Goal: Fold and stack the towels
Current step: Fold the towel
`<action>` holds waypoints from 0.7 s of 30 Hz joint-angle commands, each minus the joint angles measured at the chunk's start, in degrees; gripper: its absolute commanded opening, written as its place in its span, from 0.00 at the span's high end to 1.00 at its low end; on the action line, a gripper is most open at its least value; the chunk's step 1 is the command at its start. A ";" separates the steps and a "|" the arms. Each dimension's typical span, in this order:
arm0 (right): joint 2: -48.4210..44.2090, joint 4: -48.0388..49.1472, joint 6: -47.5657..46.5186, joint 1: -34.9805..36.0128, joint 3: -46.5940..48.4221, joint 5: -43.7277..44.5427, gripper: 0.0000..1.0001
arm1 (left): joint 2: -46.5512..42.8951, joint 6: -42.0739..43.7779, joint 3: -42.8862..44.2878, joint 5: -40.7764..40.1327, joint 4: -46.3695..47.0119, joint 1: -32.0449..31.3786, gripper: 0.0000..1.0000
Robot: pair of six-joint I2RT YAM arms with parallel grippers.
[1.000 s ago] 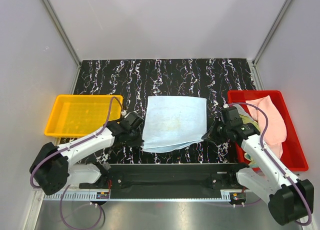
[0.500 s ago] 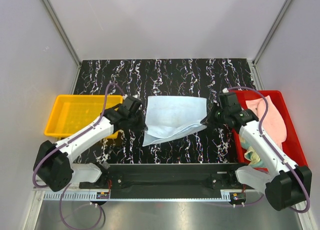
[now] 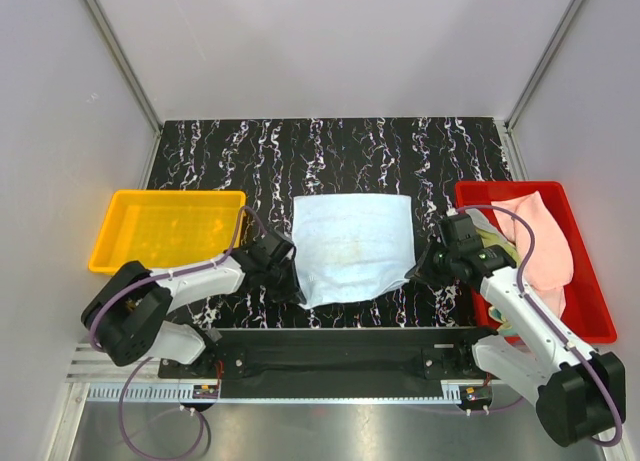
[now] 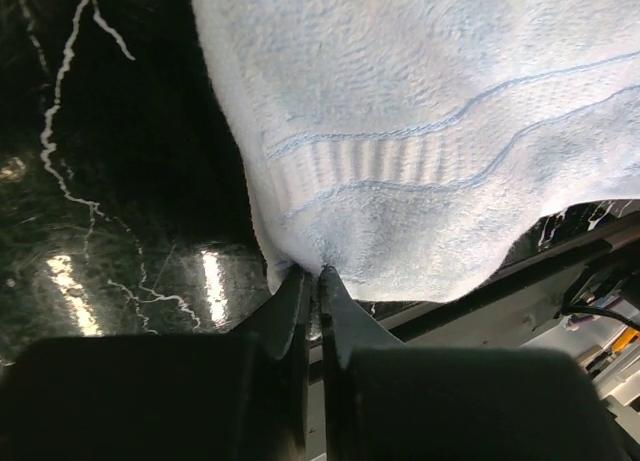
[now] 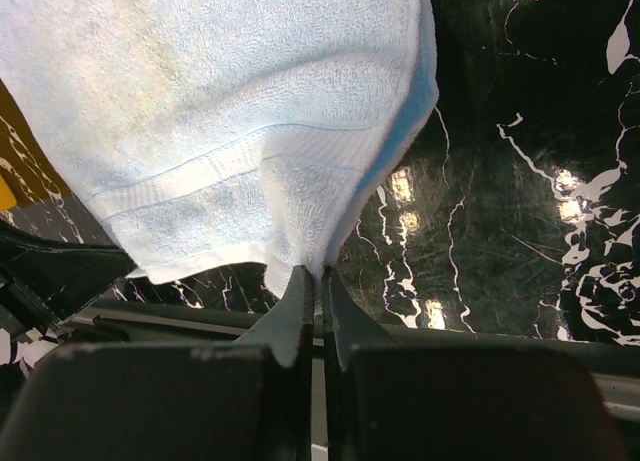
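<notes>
A light blue towel (image 3: 352, 246) lies spread on the black marbled table (image 3: 330, 151) between my arms. My left gripper (image 3: 291, 278) is shut on the towel's near left corner, seen pinched in the left wrist view (image 4: 318, 271) with the towel (image 4: 420, 131) stretching away. My right gripper (image 3: 418, 270) is shut on the near right corner, seen in the right wrist view (image 5: 320, 271) with the towel (image 5: 220, 101) above it. A pink towel (image 3: 545, 243) lies in the red bin (image 3: 590, 326) at right.
An empty yellow bin (image 3: 165, 231) stands at the left. A greenish cloth (image 3: 497, 251) peeks out in the red bin beside the pink towel. The black rail (image 3: 330, 351) of the arm mount runs along the near table edge.
The near towel edge had been lifted and carried toward the far edge; now both grippers have come back toward me and the towel lies spread out flat again, corners still pinched.
</notes>
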 commanded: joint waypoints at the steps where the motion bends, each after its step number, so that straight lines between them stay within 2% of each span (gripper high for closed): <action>1: -1.67 0.46 0.40 0.55 0.91 -0.52 1.00 | 0.43 -1.41 -0.40 -0.66 2.17 -0.45 0.92; 2: -1.85 0.45 0.40 0.46 0.82 -0.70 1.00 | 0.34 -1.33 -0.32 -1.36 1.20 -0.54 0.90; 7: -2.20 0.98 0.58 0.55 0.12 -1.14 1.00 | -2.11 0.16 1.35 -7.24 -5.82 -0.80 0.64; 10: -2.29 1.16 0.49 0.55 -0.32 -1.49 1.00 | -4.75 1.48 3.90 -10.41 -9.69 -0.98 0.55; 14: -2.64 0.98 0.23 0.55 -0.06 -1.58 1.00 | -7.56 2.19 4.61 -13.22 -11.91 -0.89 0.48; 21: -3.17 0.98 0.14 0.55 -0.32 -1.93 1.00 | -8.01 2.98 1.45 -12.88 -9.55 -0.98 0.46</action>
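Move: The left fingers are shut on the towel's near-left corner, right at the table top; the towel's middle lies about 11 cm ahead and 11 cm to the right. The yellow tray's middle is some 27 cm to that hand's left and 14 cm ahead. The right hand holds the near-right corner raised a little; from it the near-left corner is about 22 cm left, 3 cm back and 6 cm lower. The left fingers let go of the towel's near-left corner, opening to about half their range. The hand first stays put, then slides some 3.5 cm to the left and rises 1.5 cm as the wrist tilts about 10 degrees, bringing the fingers nearer to straight down. The right hand keeps its pinch on the near-right corner almost in place. ##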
